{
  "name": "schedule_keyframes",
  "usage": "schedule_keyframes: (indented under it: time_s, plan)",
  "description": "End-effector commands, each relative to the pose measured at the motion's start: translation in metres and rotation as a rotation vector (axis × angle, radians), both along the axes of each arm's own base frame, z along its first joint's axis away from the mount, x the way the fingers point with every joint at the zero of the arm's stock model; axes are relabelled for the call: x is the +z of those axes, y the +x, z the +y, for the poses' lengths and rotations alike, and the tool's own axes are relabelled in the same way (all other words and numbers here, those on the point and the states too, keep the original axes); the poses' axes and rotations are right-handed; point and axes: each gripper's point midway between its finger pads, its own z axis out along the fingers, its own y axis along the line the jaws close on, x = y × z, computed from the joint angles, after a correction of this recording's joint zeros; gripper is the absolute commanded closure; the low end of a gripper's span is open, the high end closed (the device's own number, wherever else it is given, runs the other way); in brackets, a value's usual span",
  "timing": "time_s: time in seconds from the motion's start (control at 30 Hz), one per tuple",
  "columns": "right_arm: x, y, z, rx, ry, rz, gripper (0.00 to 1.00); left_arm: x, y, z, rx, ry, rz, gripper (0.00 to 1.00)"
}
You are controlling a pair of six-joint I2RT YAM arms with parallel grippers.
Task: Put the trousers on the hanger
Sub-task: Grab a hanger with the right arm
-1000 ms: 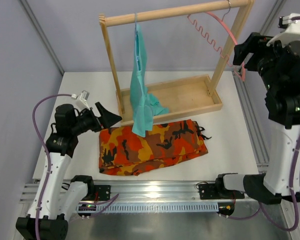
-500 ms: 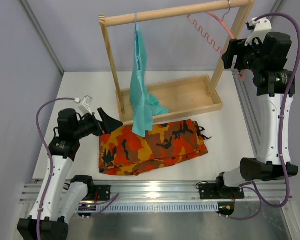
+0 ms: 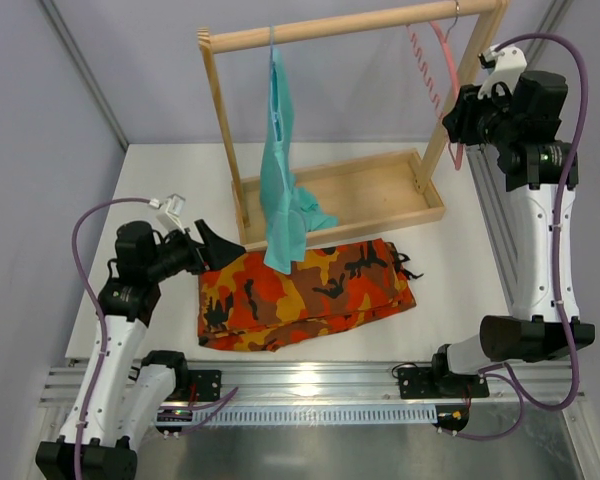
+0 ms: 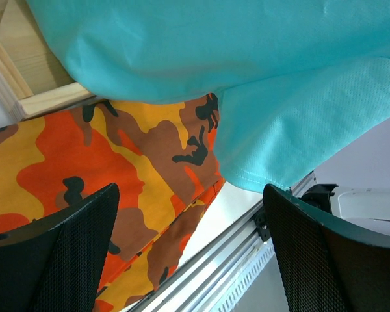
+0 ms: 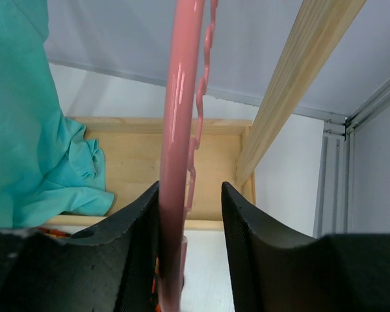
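Note:
The camouflage trousers point(image 3: 305, 290) lie folded flat on the table in front of the rack; the left wrist view shows them as orange and brown cloth point(image 4: 84, 162). My left gripper point(image 3: 215, 243) hovers open over their left end, its jaws point(image 4: 190, 208) wide apart with nothing between them. The pink hanger point(image 3: 448, 52) hangs from the right end of the wooden rail. My right gripper point(image 3: 458, 118) is at the hanger's lower arm. In the right wrist view the pink arm point(image 5: 179, 130) runs between the half-closed jaws point(image 5: 190, 195), against the left finger with a gap to the right one.
A teal garment point(image 3: 280, 180) hangs from the rail on a thin hanger and drapes over the trousers' top edge. The wooden rack point(image 3: 350, 25) has a tray base point(image 3: 380, 190) and a right post point(image 5: 292, 84) close beside my right gripper. The aluminium rail runs along the near edge.
My right arm has come in to the hanger and its jaws have narrowed around the pink arm; the hanger has swung edge-on. My left gripper has dropped slightly toward the trousers.

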Motion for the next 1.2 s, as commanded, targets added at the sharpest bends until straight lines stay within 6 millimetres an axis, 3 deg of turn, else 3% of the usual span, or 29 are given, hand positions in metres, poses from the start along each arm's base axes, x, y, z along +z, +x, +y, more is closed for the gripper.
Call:
schedule_keyframes:
  time_s: [0.0,0.17,0.27,0.33,0.7,0.97,1.17]
  plan:
    - [0.007,0.008,0.005,-0.012,0.010,-0.051,0.59,0.007,0.002,0.000,-0.006,0.007,-0.064,0.09]
    - [0.012,0.014,0.005,-0.062,0.005,-0.080,0.71,0.006,0.004,0.001,0.002,0.006,-0.072,0.11]
    - [0.020,0.017,0.014,-0.063,-0.007,-0.115,0.83,0.005,0.006,0.002,0.014,0.006,-0.071,0.11]
    - [0.029,0.019,0.020,-0.058,-0.007,-0.150,0.96,0.005,0.005,0.001,0.013,0.003,-0.069,0.11]
    - [0.081,0.006,0.041,-0.006,0.050,-0.321,0.96,0.003,0.008,0.002,0.019,0.001,-0.067,0.11]
    - [0.080,0.004,0.052,0.019,0.092,-0.343,0.96,0.004,0.008,0.000,0.016,-0.011,-0.069,0.11]
    - [0.091,-0.004,0.055,0.029,0.115,-0.388,0.96,0.000,0.009,0.001,0.020,-0.013,-0.060,0.10]
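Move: The pink hanger's near arm already runs between the right hand's half-open fingers, about 1 cm left of their middle; the hanger's hook sits on the rod roughly 9 cm ahead, level left-right and 16 cm up. The rack's right post stands some 10 cm ahead, 3 cm right, its middle about 10 cm lower; the teal garment hangs about 36 cm left, 6 cm ahead and 12 cm lower. From the left hand, the near arm is about 47 cm right, 17 cm ahead and 18 cm up. The right hand dips about a centimetre while easing slightly forward and closes its half-open fingers around the pink tube, pinching the hanger's near arm between the pads with a clearly rising grip effort. As the fingers finish shutting it carries the hanger left, towards the teal garment, about 5 cm in all, rising some 4 cm from the low point, while the wrist tips the fingers up by about 10 degrees and the grip holds. ##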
